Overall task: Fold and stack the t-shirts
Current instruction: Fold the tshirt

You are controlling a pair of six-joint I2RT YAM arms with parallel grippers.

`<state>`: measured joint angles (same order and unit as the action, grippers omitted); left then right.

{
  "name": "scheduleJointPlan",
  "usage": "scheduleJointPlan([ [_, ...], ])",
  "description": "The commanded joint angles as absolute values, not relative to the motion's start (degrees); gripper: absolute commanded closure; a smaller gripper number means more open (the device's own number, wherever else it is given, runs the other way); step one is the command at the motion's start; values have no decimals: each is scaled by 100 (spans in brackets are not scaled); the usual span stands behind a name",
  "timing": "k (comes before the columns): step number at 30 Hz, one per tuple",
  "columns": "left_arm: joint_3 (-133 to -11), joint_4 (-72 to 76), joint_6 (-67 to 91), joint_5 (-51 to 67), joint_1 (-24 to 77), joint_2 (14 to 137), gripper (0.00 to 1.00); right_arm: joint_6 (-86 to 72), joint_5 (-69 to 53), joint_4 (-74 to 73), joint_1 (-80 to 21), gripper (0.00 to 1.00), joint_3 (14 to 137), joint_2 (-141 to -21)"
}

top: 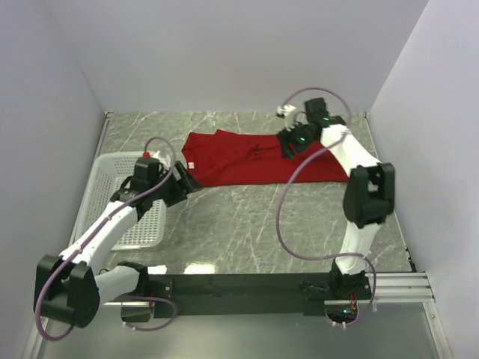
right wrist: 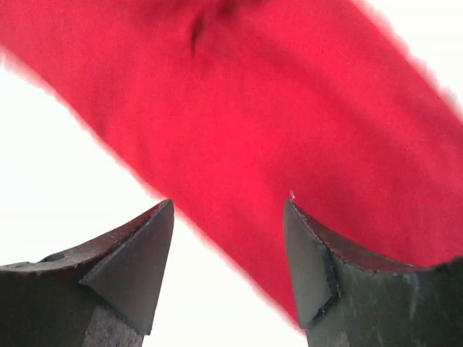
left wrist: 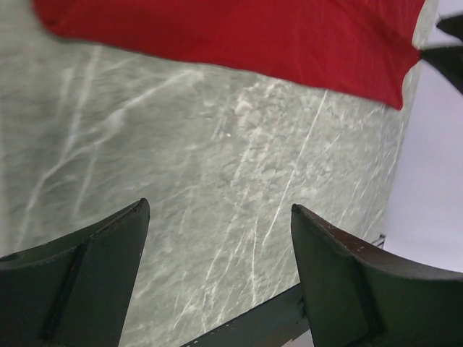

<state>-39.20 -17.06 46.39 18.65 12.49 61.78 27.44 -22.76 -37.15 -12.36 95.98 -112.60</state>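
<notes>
A deep-red t-shirt (top: 247, 161) lies as a long flat band across the back of the marble table, with a small white tag near its left end. My left gripper (top: 185, 185) hovers just off the shirt's near-left corner. In the left wrist view it (left wrist: 221, 210) is open over bare marble, and the shirt's edge (left wrist: 253, 43) runs across the top. My right gripper (top: 287, 145) hangs over the shirt's middle-right part. Its wrist view shows it (right wrist: 228, 206) open above the blurred red cloth (right wrist: 253, 108), holding nothing.
A white mesh basket (top: 112, 166) stands at the table's left edge, partly under my left arm. White walls close in the back and both sides. A black rail (top: 247, 288) runs along the near edge.
</notes>
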Motion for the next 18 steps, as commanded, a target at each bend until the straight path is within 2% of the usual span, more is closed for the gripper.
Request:
scheduleJointPlan([
  [1, -4438, -1371, 4579, 1434, 1625, 6450, 16, 4119, -3103, -4481, -810, 32, 8747, -10347],
  [5, -4553, -1292, 4509, 1126, 1767, 6653, 17, 6189, -2874, -4693, -170, 31, 7405, -9520],
  [8, -4570, -1274, 4483, 889, 1767, 6557, 16, 7307, -2725, -4658, 419, 30, 6945, -9036],
  [11, -4553, -1292, 4456, 765, 1767, 6408, 15, 7821, -2322, -4649, 650, 30, 6925, -9061],
  [18, -4456, -1406, 4474, 642, 1767, 6161, 14, 7928, -1846, -4299, 764, 32, 7154, -9851],
])
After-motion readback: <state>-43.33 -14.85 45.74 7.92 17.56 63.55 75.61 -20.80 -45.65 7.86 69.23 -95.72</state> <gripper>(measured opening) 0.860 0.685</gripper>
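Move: The t-shirt's near right corner, where its end hangs nearest the robot, lies about 22 cm to the right of the right hand, 10 cm back and some 10 cm below. The far right corner is roughly 18 cm right and 5 cm ahead of this hand; the bunched crease is about 8 cm to its left, level with it. From the left hand, the near right corner lies some 54 cm right, 3 cm ahead and 11 cm below. Open and empty, the right hand heads for the t-shirt's near right corner, sweeping some 18 cm right and 10 cm back, sinking about 5 cm and turning counter-clockwise with its left side dipping; it slows close to the corner. The left hand, still open, edges right, then forward and back left, rising 2 cm at the end. ##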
